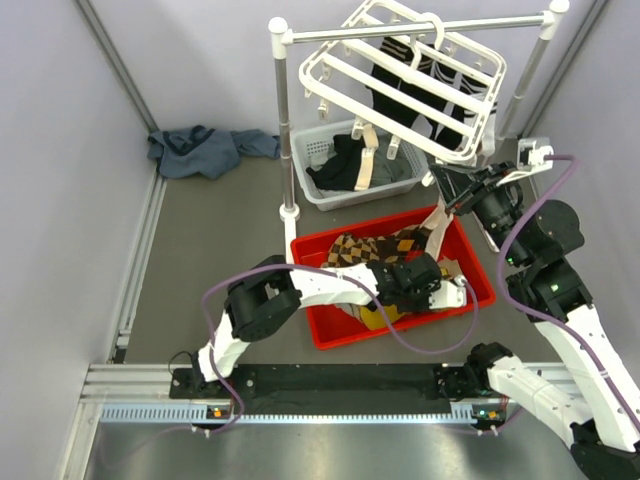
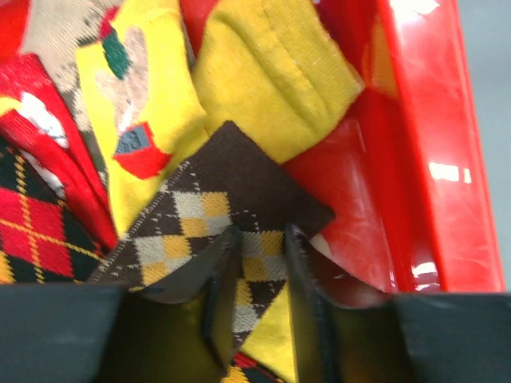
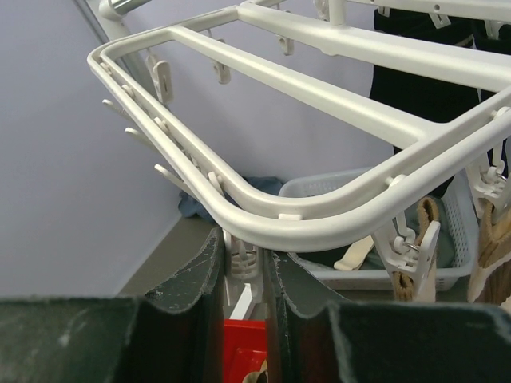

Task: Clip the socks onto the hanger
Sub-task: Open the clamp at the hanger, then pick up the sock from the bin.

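Observation:
In the left wrist view, a brown argyle sock with yellow and grey diamonds lies on top of the pile in the red bin. My left gripper is low over it, jaws narrowed but still open, one finger on each side of a strip of that sock. From above, the left gripper sits inside the bin beside more argyle socks. The white hanger hangs from the rod. My right gripper is shut on a small white clip under the hanger's curved corner.
Yellow socks, a red sock and a black-and-red argyle sock fill the bin. A white laundry basket stands under the hanger. Dark socks hang from it. A blue cloth lies back left. A rack post stands by the basket.

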You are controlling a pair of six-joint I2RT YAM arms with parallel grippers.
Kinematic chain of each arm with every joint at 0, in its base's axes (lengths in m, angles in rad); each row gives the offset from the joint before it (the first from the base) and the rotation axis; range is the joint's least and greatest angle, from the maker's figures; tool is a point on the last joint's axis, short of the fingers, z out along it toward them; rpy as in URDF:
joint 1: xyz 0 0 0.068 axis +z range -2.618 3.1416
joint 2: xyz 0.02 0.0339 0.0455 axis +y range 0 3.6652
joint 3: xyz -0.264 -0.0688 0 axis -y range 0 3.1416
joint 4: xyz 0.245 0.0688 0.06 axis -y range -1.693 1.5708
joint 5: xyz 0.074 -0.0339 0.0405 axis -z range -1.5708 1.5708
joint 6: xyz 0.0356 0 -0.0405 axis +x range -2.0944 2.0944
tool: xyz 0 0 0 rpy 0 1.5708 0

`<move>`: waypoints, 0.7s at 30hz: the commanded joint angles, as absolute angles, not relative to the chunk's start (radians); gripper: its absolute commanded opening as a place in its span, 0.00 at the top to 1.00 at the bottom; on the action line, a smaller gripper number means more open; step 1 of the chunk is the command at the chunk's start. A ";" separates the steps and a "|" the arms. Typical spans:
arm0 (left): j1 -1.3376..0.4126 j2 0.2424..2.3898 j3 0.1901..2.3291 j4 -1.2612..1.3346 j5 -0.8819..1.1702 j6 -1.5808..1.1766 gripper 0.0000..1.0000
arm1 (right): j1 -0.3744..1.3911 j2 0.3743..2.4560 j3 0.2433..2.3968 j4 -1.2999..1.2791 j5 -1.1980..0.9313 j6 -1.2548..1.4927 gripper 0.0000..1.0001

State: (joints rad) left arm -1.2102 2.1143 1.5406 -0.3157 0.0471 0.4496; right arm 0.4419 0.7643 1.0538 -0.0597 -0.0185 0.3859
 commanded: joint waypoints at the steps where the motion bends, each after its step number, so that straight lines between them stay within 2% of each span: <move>1: -1.198 2.137 1.585 -0.328 0.075 0.460 0.77 | 0.440 0.769 1.048 -0.057 -0.003 0.364 1.00; 3: -1.200 2.129 1.586 -0.337 0.072 0.451 0.87 | 0.440 0.772 1.048 -0.057 -0.005 0.364 1.00; 4: -1.198 2.125 1.586 -0.345 0.061 0.443 0.95 | 0.442 0.772 1.048 -0.057 -0.003 0.364 1.00; 6: -1.198 2.099 1.580 -0.347 0.045 0.422 1.00 | 0.440 0.772 1.048 -0.058 -0.005 0.364 1.00; 21: -1.115 1.780 1.359 -0.154 0.031 0.189 1.00 | 0.442 0.759 1.065 -0.083 0.020 0.354 1.00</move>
State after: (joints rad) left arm -1.1400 1.8870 1.3949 -0.2543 0.0357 0.2874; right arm 0.4419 0.7681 1.0534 -0.0681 -0.0124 0.3824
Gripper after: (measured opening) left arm 0.012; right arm 0.178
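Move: The left fingers straddle the brown end of the argyle sock in the red bin, its middle about 1 cm below the hand point. A yellow sock lies about 7 cm to that hand's right, the red-black sock some 9 cm ahead, and the bin's near wall about 8 cm back. The right hand already has the clamp between its fingers; the hanger's corner is about 3 cm above, and the next clip about 6 cm right and 3 cm ahead. The left fingers close fully on the argyle sock's brown end and pinch it while the hand stays put. Then that hand lifts about 6 cm out of the pile, drifting left some 3 cm and a little forward, and tilts roughly 15 degrees so that the fingers point less steeply down. The right hand stays in place, still squeezing the clamp under the hanger. ##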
